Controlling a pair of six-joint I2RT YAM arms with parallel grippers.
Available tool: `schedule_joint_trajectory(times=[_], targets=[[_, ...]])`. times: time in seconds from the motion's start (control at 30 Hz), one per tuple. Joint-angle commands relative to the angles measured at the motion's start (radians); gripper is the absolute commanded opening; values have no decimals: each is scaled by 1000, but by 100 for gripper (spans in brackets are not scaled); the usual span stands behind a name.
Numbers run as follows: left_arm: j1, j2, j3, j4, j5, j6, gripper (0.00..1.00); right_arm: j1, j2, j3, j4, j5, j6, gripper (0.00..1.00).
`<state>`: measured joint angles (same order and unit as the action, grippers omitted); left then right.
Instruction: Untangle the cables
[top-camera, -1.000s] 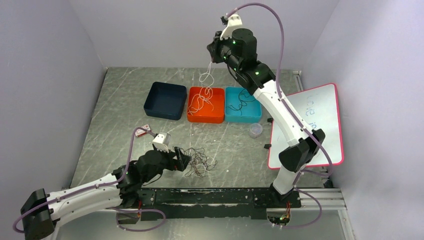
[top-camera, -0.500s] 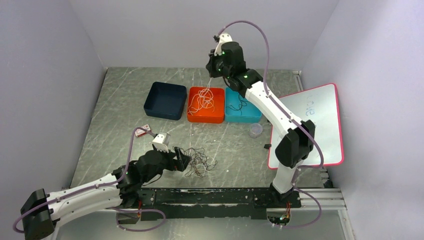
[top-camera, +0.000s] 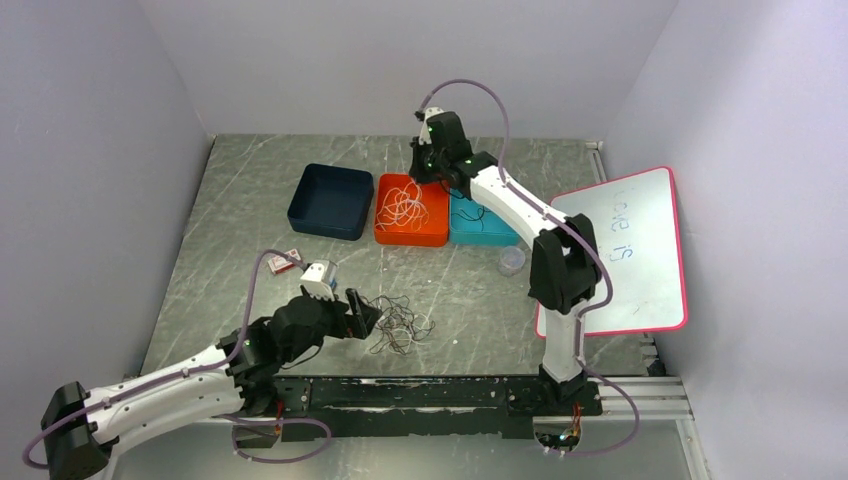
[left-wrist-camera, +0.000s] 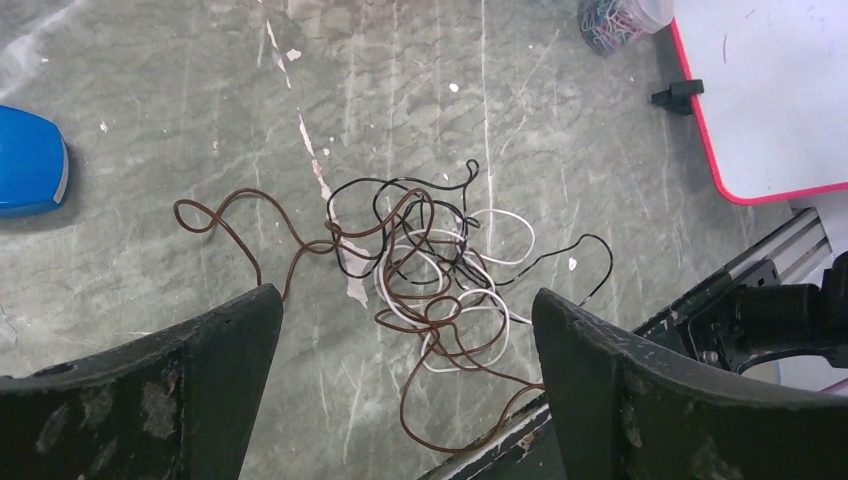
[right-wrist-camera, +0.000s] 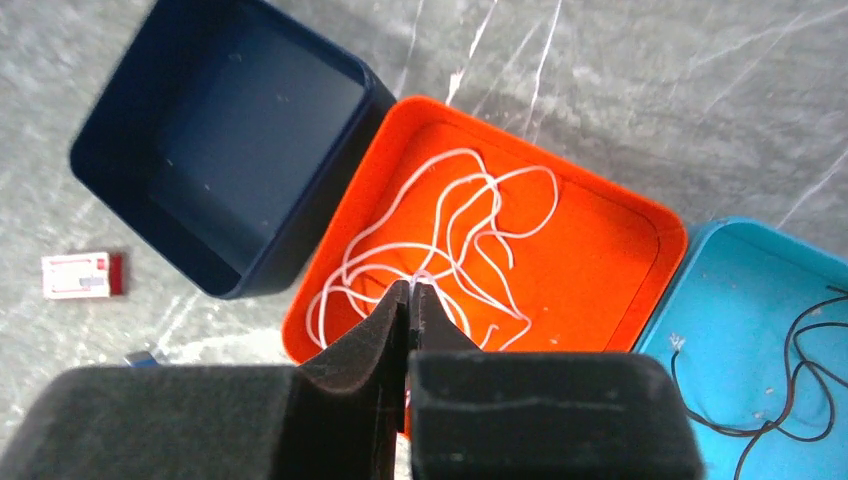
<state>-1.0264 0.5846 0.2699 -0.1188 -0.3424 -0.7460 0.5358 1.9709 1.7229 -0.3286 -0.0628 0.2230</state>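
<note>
A tangle of brown, black and white cables (left-wrist-camera: 430, 270) lies on the table near the front edge, also visible from above (top-camera: 400, 325). My left gripper (left-wrist-camera: 405, 295) hovers over it, open wide, with nothing between its fingers; from above it sits just left of the tangle (top-camera: 362, 315). My right gripper (right-wrist-camera: 411, 285) is low over the orange bin (right-wrist-camera: 640, 215), shut on a white cable (right-wrist-camera: 450, 225) whose loops lie coiled in that bin (top-camera: 403, 205). A thin black cable (right-wrist-camera: 800, 370) lies in the teal bin (right-wrist-camera: 760, 290).
A navy bin (top-camera: 330, 200) stands left of the orange bin (top-camera: 411, 238). A pink-edged whiteboard (top-camera: 625, 250) lies at the right, with a small cup of clips (top-camera: 511, 261) beside it. A small red-and-white box (top-camera: 290, 257) lies near the left arm.
The right arm has come down from high above the bins, lowering the hanging white cable until it coils in the orange bin. The left gripper has stayed put and spread slightly wider.
</note>
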Motion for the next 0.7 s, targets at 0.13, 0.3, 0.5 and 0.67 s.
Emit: schedule_joint_trajectory(times=[0.13, 0.3, 0.5, 0.67], targets=[[5, -3, 38, -37, -18, -15, 99, -8, 128, 19, -57, -26, -64, 5], [5, -2, 45, -53, -28, -16, 99, -8, 169, -14, -50, 9, -63, 9], [5, -14, 50, -74, -32, -16, 100, -8, 140, -47, -36, 64, -54, 37], [5, -22, 71, -115, -56, -23, 99, -8, 30, -84, -12, 63, -33, 49]])
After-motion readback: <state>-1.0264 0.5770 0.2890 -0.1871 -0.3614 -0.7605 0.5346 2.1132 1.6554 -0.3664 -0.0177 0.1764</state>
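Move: Beneath the right hand, which is pinching the end of a white cable, lies the orange box it is being put into: its middle is about 3 cm ahead, 2 cm left and 16 cm down. The rest of the white cables already loop inside it, some 4 cm left and 3 cm ahead of the hand. The teal box stands about 19 cm right of the orange one, the dark blue box 20 cm left. From the left hand, the orange box is roughly 30 cm ahead, 8 cm right and 8 cm lower. Sinking about 11 cm towards the orange box, the right hand carries the pinched white cable end down and tilts its fingers some 15 degrees farther downwards. As the descent eases out, the fingers spread to almost half open and let go of the cable, while the hand drifts a couple of centimetres right. ##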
